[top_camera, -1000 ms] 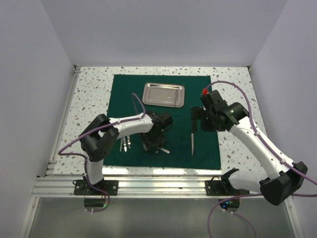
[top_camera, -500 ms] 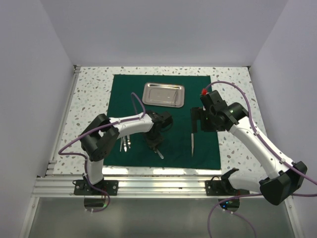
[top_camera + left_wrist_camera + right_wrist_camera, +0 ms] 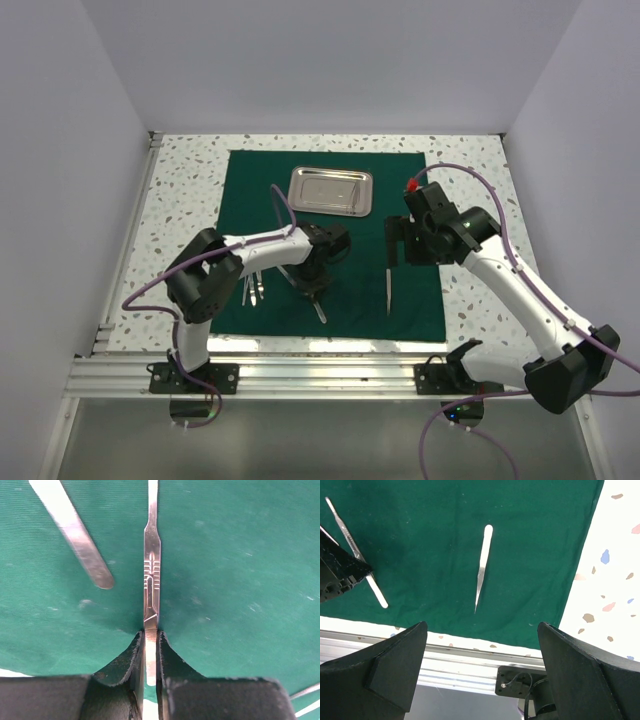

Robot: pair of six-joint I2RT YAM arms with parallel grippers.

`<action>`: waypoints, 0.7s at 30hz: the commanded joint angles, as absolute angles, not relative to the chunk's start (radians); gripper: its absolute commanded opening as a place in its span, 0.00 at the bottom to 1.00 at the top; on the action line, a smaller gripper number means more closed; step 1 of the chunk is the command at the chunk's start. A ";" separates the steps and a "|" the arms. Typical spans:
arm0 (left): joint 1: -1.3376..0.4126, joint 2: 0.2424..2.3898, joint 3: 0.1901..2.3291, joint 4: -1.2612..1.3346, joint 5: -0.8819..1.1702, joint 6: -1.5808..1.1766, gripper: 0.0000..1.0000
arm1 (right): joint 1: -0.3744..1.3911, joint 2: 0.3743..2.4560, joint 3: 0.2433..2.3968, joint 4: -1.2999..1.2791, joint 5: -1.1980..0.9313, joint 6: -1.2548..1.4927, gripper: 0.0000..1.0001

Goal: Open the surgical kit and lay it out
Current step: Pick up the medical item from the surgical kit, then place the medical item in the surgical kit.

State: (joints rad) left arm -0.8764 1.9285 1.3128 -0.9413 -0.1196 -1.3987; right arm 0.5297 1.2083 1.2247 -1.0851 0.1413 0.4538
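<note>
The kit's dark green cloth [image 3: 330,240] lies spread flat, with the steel tray [image 3: 330,190] at its far middle. My left gripper [image 3: 313,288] [image 3: 148,632] rests low on the cloth, shut on a slim ribbed steel scalpel handle [image 3: 151,575] [image 3: 319,306] [image 3: 350,535] that lies flat between its pads. My right gripper [image 3: 405,245] [image 3: 482,645] hovers open above the cloth's right side, holding nothing. Pointed tweezers [image 3: 388,285] [image 3: 482,565] lie on the cloth just below it.
More slim steel instruments [image 3: 250,290] lie on the cloth's left part, and one flat blunt handle [image 3: 75,535] lies close to the left gripper. The aluminium rail [image 3: 320,375] runs along the table's near edge. Speckled tabletop [image 3: 185,200] borders the cloth.
The left jaws have closed from wide open onto the scalpel handle. The handle has swung from pointing right to lying toward the near edge. The right arm has not moved.
</note>
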 commanded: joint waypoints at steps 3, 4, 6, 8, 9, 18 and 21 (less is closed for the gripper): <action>-0.879 1.908 1.437 -0.951 -0.121 -1.322 0.00 | 0.528 1.218 1.227 -1.054 0.156 0.465 0.95; -0.880 1.910 1.459 -0.969 -0.129 -1.303 0.00 | 0.528 1.221 1.229 -1.052 0.156 0.465 0.95; -0.884 1.907 1.512 -1.002 -0.158 -1.283 0.00 | 0.528 1.227 1.232 -1.048 0.156 0.463 0.95; -0.884 1.904 1.546 -1.023 -0.190 -1.261 0.00 | 0.528 1.232 1.235 -1.042 0.153 0.463 0.95; -0.882 1.905 1.557 -1.029 -0.199 -1.256 0.00 | 0.528 1.232 1.236 -1.040 0.153 0.465 0.95; -0.902 2.037 1.661 -1.118 -0.187 -0.962 0.00 | 0.526 1.210 1.258 -1.054 0.199 0.463 0.95; -0.925 1.978 1.539 -1.103 -0.222 -0.940 0.00 | 0.526 1.195 1.246 -1.058 0.218 0.465 0.96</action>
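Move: The scalpel is already pinched between the left fingertips, still down at the cloth; the bare cloth it is headed for begins roughly 3 cm ahead and 2 cm right of that hand. A second scalpel lies some 8 cm left and 6 cm ahead, the scissors group about 15 cm left and 3 cm ahead, and the right scalpel 19 cm right, level. From the right hand, the held scalpel is about 19 cm left, 3 cm back and 17 cm below. The scalpel, kept in the left hand's closed fingers, is lifted off the cloth about 6 cm while being carried forward and to the right, some 5 cm each way, away from the second scalpel. The hand then sinks about 2 cm and eases slightly back and left, the wrist turning clockwise roughly 20 degrees overall. ##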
